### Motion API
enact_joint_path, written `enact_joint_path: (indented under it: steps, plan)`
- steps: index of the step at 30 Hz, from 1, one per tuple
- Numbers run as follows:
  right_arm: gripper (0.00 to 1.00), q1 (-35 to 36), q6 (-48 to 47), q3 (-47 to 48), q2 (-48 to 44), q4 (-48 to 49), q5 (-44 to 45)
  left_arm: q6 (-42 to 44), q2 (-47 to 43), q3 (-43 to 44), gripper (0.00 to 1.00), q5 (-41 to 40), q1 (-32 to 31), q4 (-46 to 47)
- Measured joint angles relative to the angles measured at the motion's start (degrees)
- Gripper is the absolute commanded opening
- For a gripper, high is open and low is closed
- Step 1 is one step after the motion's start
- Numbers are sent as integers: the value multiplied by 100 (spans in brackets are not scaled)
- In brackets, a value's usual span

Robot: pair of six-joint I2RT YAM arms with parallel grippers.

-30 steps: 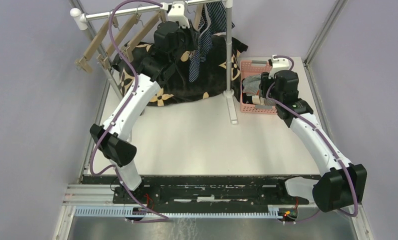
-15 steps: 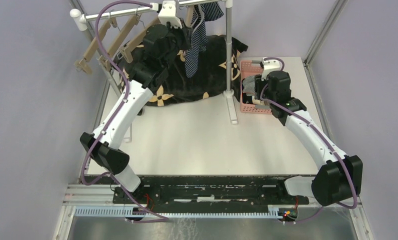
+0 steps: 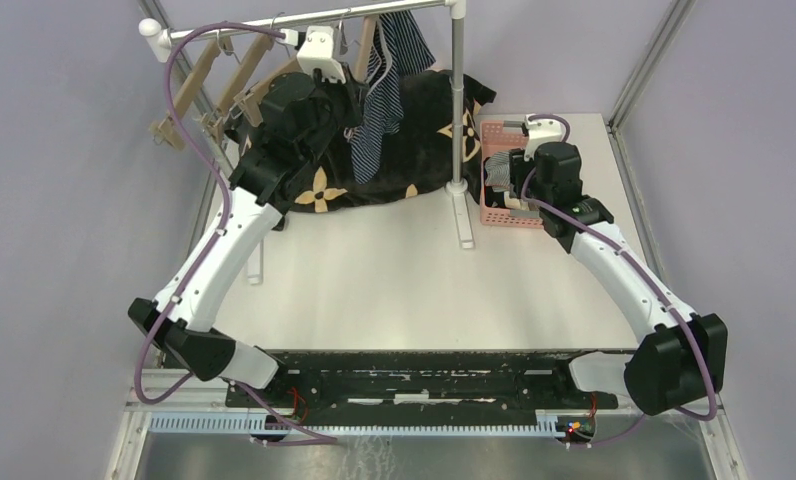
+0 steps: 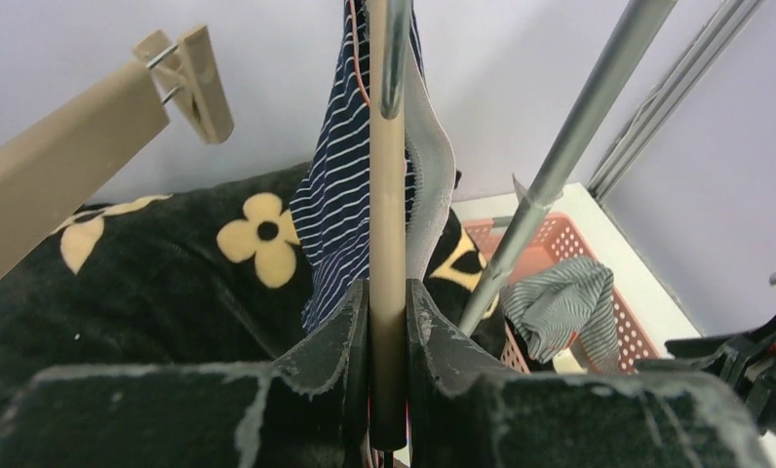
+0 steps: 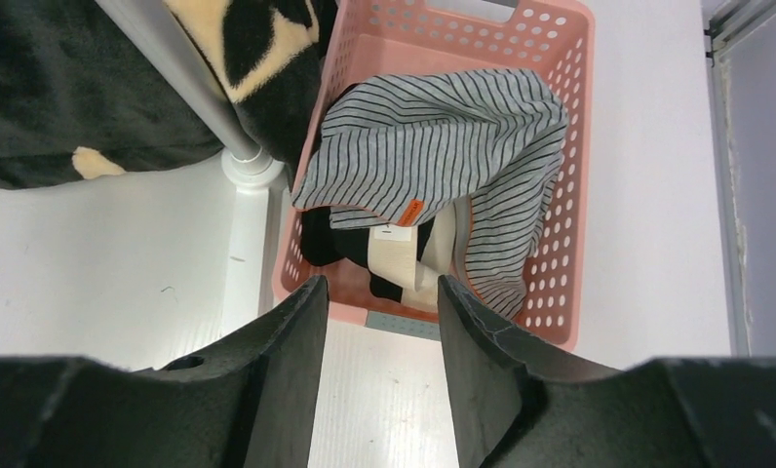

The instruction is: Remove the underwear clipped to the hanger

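Observation:
Navy underwear with thin light stripes (image 4: pixel 340 185) hangs clipped to a tan hanger (image 4: pixel 387 195) on the rail. My left gripper (image 4: pixel 388 292) is shut on that hanger's bar, and from above it (image 3: pixel 352 90) sits high beside the navy underwear (image 3: pixel 374 110). Grey-white striped underwear (image 5: pixel 443 136) lies in the pink basket (image 5: pixel 560 195) on top of black underwear (image 5: pixel 326 239). Just above the basket's near rim, my right gripper (image 5: pixel 382 288) is open and holds nothing.
The rail (image 3: pixel 274 25) and its upright pole (image 3: pixel 458 100) stand at the back. Empty tan clip hangers (image 3: pixel 194 90) hang at the rail's left. A big black cloth with tan flowers (image 3: pixel 424 140) lies under the rail, beside the basket (image 3: pixel 494 135).
My left arm has swung left and toward the front, carrying the hanger and navy underwear with it. The right arm shifted slightly left over the basket, then stayed.

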Motion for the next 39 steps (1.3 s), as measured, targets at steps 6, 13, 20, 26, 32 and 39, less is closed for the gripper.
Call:
enact_joint_path:
  steps: [6,13,20,26,32,39]
  plan:
    - [57,0,4,17,-68,-4,50,4,-302,-219,3,4,0,-426]
    - [72,0,15,26,-142,-46,-223,2,-1005,-1438,3,605,-7,-787]
    - [76,0,168,352,-170,-92,-1392,13,-2452,-2983,3,1196,-31,-1425]
    - [84,0,297,658,-210,-55,-2767,116,-3882,-3768,3,1773,-33,-1639]
    - [85,0,400,1078,-162,81,-4747,367,-4524,-4330,3,2599,-33,-1624]
    - [85,9,887,1252,118,850,-6461,518,-4190,-4522,3,3230,-37,-1764]
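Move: The left hand already holds the hanger by its near end. The striped underwear hangs about 15 cm ahead, 6 to its right and 12 below. It is bound for the open space over the table, some 22 cm back and 18 down. The nearest empty hanger is roughly 5 cm ahead and 12 left. From the right hand, the hanger's far clip lies about 24 cm ahead, 31 left and 24 up; the basket is some 10 ahead, 3 right and 18 below. Keeping its pinch on the hanger's near end, the left hand draws it away from the rod, back some 22 cm and down about 18, turning clockwise roughly 35 degrees and tipping down so the far clip swings towards the right hand. The right hand leaves the basket, going left, up and somewhat back, turns some 60 degrees counter-clockwise to face that clip, and opens wider. ##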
